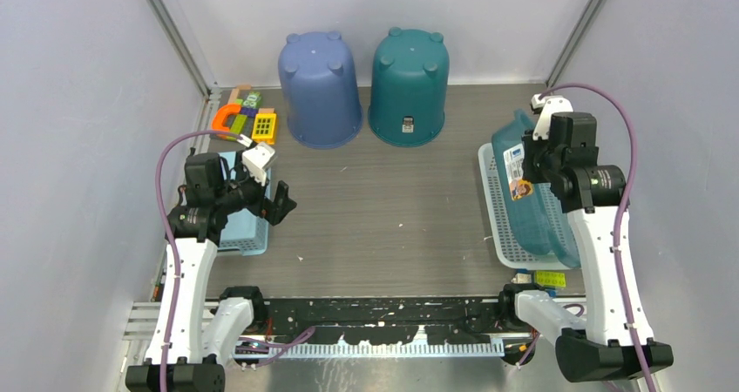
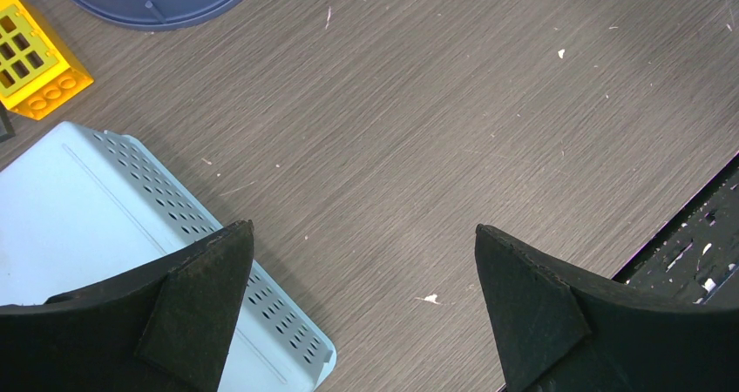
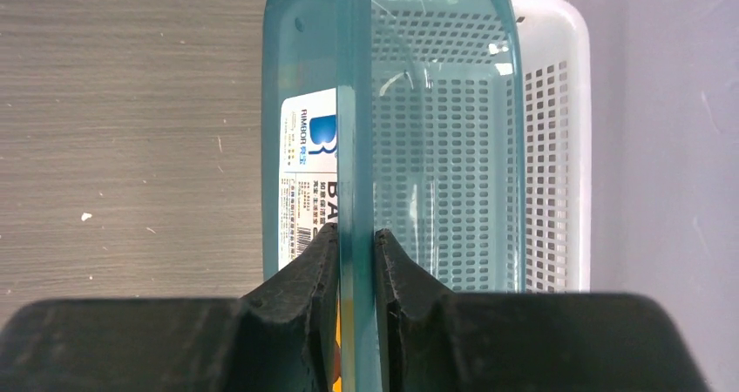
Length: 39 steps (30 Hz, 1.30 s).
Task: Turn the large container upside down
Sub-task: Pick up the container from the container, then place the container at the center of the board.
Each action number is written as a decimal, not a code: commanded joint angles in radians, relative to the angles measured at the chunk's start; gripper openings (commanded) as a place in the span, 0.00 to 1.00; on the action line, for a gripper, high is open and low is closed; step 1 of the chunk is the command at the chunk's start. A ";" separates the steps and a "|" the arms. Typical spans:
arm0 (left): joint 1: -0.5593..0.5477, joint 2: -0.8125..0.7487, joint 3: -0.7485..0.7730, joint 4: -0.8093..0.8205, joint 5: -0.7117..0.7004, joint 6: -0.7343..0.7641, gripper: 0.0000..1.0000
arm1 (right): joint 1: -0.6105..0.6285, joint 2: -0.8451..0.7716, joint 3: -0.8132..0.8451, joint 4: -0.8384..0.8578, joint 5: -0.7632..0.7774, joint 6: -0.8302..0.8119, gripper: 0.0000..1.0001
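Observation:
The large container is a translucent teal tub with a white label, held up above a white perforated basket at the table's right side. In the top view it leans somewhat. My right gripper is shut on the tub's left wall. In the right wrist view the gripper has one finger outside by the label and one inside the large container. My left gripper hovers open over the left part of the table. Nothing is between its fingers, and bare table shows under the gripper.
A blue bucket and a teal bucket stand upside down at the back. A light blue basket lies under the left arm and also shows as a basket beside the left finger. Toy blocks are at the back left.

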State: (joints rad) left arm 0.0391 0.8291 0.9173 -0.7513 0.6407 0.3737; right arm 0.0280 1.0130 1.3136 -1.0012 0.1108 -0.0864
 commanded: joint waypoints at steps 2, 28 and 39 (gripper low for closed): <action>-0.002 -0.007 0.000 0.042 0.022 0.000 1.00 | 0.000 -0.024 0.094 0.026 0.012 0.009 0.01; -0.003 0.001 -0.007 0.051 0.008 -0.003 1.00 | 0.419 0.309 0.623 -0.161 -0.277 -0.086 0.01; -0.002 0.002 -0.011 0.048 -0.009 0.000 1.00 | 0.703 0.464 0.546 -0.116 -0.358 -0.220 0.01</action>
State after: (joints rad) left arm 0.0391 0.8349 0.9062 -0.7372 0.6292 0.3737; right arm 0.6716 1.4914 1.9411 -1.1969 -0.1974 -0.2314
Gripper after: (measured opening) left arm 0.996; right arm 0.220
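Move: The right hand already holds the teal basket by its rim; the open middle of the table lies about 34 cm to its left, level fore-and-aft and some 27 cm below. The white basket is some 3 cm ahead, 5 cm right and 24 cm below, while the green container stands roughly 28 cm ahead, 28 cm left and 14 cm below. From the left hand, that open middle is about 3 cm ahead, 25 cm right and 22 cm below. The right hand lifts the already-pinched basket, then swings some 25 cm left towards mid-table, turning 55 degrees counter-clockwise. ##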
